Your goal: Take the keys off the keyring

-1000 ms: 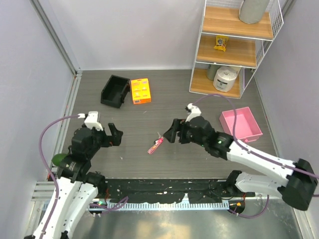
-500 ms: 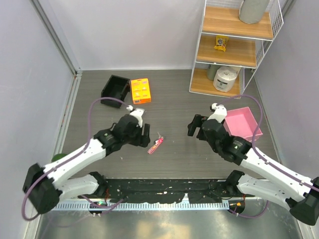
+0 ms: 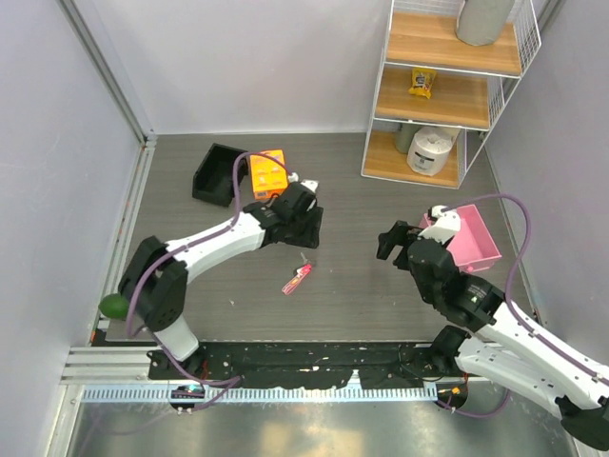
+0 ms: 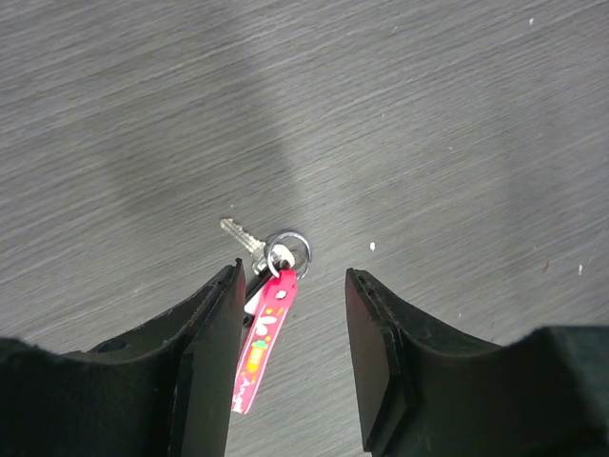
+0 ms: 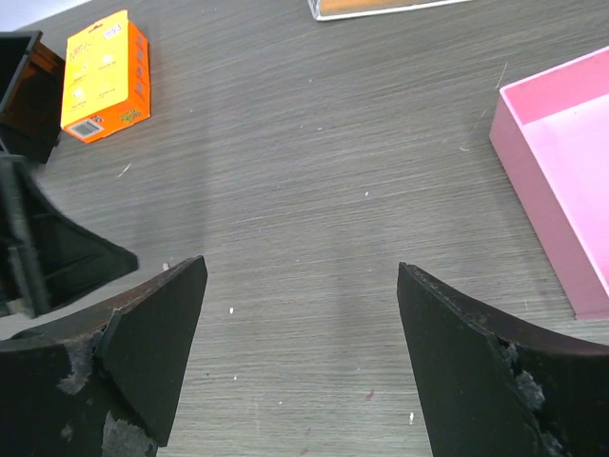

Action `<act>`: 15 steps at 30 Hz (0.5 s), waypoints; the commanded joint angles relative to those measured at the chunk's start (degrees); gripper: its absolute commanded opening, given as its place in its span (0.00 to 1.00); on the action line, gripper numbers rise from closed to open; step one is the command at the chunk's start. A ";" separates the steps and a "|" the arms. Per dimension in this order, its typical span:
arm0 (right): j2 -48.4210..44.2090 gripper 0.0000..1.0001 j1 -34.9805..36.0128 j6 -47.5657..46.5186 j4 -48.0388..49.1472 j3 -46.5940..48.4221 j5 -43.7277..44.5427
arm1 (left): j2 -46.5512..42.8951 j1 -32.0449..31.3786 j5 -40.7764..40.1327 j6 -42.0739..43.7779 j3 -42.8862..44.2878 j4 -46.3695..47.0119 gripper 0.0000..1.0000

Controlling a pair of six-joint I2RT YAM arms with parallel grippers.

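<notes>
The keyring (image 3: pixel 298 278), a small pink-red strap with a metal ring, lies flat on the grey table. In the left wrist view the strap (image 4: pixel 262 341) lies between my left fingers, close to the left finger (image 4: pixel 211 343), apart from the right one. Its metal ring (image 4: pixel 288 251) and a silvery key blade (image 4: pixel 242 236) poke out just past the fingertips; the black key head is mostly hidden. My left gripper (image 3: pixel 303 228) (image 4: pixel 293 274) hovers over it, jaws partly apart, gripping nothing. My right gripper (image 3: pixel 392 243) (image 5: pixel 302 267) stands wide open over bare table to the right.
An orange box (image 3: pixel 268 173) (image 5: pixel 103 78) and a black bin (image 3: pixel 220 173) sit at the back left. A pink tray (image 3: pixel 461 236) (image 5: pixel 561 143) is right behind my right gripper. A wire shelf (image 3: pixel 447 86) with a white cooker stands at the back right.
My left arm swung from the near left across to the keyring, and its jaws narrowed. My right arm pulled back to the right, away from the keyring. The keyring stayed put.
</notes>
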 commanded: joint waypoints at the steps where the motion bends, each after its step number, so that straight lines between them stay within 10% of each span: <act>1: -2.42 0.87 -0.36 -1.46 0.72 -0.36 3.95 | 4.91 -1.12 -0.02 -3.48 5.18 -5.11 0.52; 15: -7.60 0.88 -0.53 -2.60 0.20 -2.12 3.78 | 11.25 -3.23 -1.52 -5.94 5.62 -6.61 0.54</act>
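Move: The keyring with its key lies almost straight under my half-open left hand, about 10 cm down, 2 cm back and 1 cm to the left. The pink strap runs back from it, its middle some 5 cm back and 3 cm left of my left hand. The yellow box stands farther out, roughly 21 cm ahead and 11 cm left. From my right hand the keyring is about 21 cm left, 3 cm ahead and 19 cm below. I sink my left hand about 5.5 cm towards the keyring, easing some 2 cm back as I go down, and tip the wrist some 10 degrees so that the fingers point more steeply at the table. My fingers stay about half open, coming down over the ring without reaching it yet. ##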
